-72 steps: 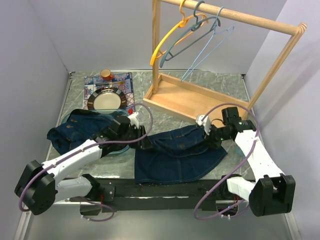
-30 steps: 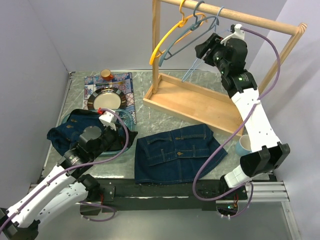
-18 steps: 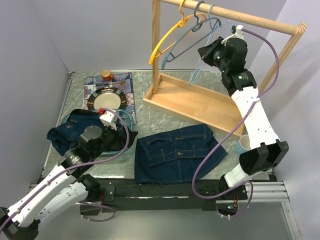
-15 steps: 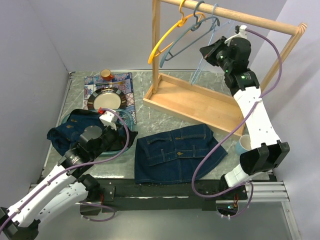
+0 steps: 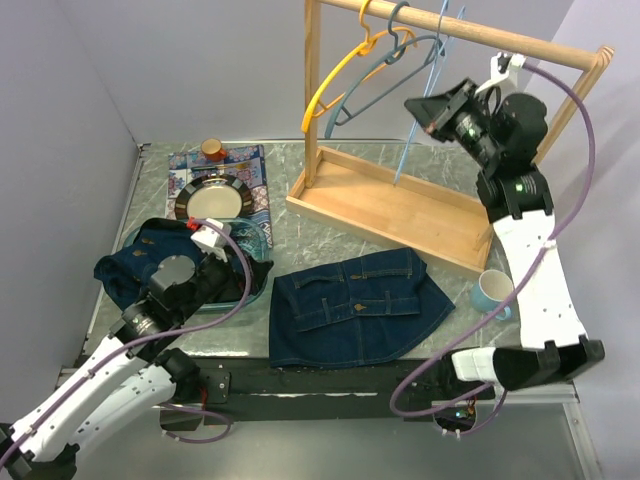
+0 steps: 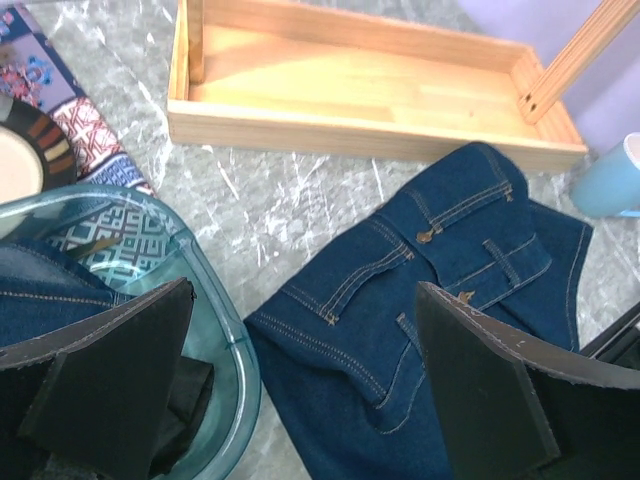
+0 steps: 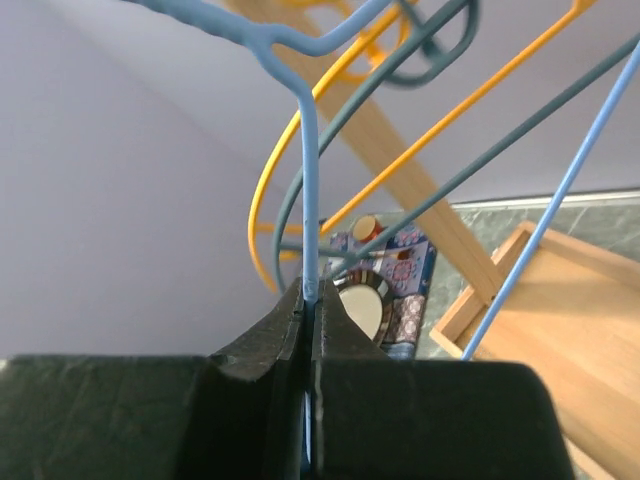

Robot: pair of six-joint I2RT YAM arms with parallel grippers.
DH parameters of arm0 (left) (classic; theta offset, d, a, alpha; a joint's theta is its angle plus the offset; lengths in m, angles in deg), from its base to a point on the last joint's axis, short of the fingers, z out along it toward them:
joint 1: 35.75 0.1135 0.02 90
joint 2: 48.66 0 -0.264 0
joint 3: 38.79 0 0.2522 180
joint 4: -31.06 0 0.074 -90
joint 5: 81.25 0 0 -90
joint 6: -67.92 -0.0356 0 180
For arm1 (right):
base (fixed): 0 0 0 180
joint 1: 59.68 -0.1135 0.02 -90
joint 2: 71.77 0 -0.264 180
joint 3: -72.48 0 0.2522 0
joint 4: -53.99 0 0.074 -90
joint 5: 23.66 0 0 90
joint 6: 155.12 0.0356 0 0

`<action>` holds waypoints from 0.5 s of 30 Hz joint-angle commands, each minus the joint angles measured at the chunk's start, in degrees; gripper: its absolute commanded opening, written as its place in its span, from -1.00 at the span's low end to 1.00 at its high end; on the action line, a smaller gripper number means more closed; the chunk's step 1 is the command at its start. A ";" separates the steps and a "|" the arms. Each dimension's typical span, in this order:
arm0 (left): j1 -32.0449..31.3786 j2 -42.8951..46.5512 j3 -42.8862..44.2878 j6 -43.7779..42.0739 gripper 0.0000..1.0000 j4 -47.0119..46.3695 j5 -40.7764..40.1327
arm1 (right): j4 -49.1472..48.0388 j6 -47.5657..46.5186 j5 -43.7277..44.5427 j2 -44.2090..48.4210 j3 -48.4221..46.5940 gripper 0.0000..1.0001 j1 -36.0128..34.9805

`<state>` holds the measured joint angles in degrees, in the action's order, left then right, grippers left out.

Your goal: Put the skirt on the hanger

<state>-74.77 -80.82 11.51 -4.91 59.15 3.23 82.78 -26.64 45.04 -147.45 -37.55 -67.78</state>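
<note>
The denim skirt [image 5: 355, 305] lies flat on the table near the front edge, and also fills the lower right of the left wrist view [image 6: 430, 300]. Nothing holds it. High at the rack, my right gripper [image 5: 425, 108] is shut on the thin wire of the light blue hanger [image 5: 405, 155]. In the right wrist view the wire [image 7: 310, 180] runs straight down between the closed fingertips of that gripper [image 7: 308, 295]. My left gripper [image 5: 245, 272] hovers open left of the skirt, above the bowl's edge, its gap [image 6: 302, 290] empty.
A yellow hanger [image 5: 335, 75] and a grey hanger [image 5: 375, 75] hang on the wooden rack [image 5: 500, 38] with its tray base [image 5: 390, 200]. A blue cup [image 5: 492, 292] stands right of the skirt. A glass bowl [image 5: 245, 240] holds other denim. A plate [image 5: 212, 200] sits behind.
My right gripper has risen to the rack and shut on the blue hanger. The left arm has risen and opened its gripper.
</note>
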 commanded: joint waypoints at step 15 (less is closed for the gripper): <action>0.18 -0.51 3.89 -36.74 0.94 -10.91 33.81 | 26.86 -53.73 -34.95 35.94 36.41 -1.00 2.74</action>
<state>-74.60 -76.95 9.67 -27.07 49.75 25.24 98.80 -61.63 18.37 -115.89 -3.22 -65.53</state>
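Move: My right hand already grips the light-blue hanger up by the rack's rod. The skirt lies about 48 cm below that hand, some 15 cm back and 7 cm to its left. The rack's tray is some 10 cm ahead and 2 cm to the right, equally low. The blue mug stands about 11 cm back and 26 cm right, near table height. From my open left hand, the skirt is roughly 23 cm right, level with it, and 23 cm down. I swing the light-blue hanger away from the rod with my right hand, back about 17 cm and down nearly as far towards the skirt, speeding up, rolling my hand left side down and turning it some 25 degrees counter-clockwise, grip kept shut. My left hand, wide open and empty, rises, draws back and shifts right a few centimetres each way, tipping its fingers up and turning clockwise. ##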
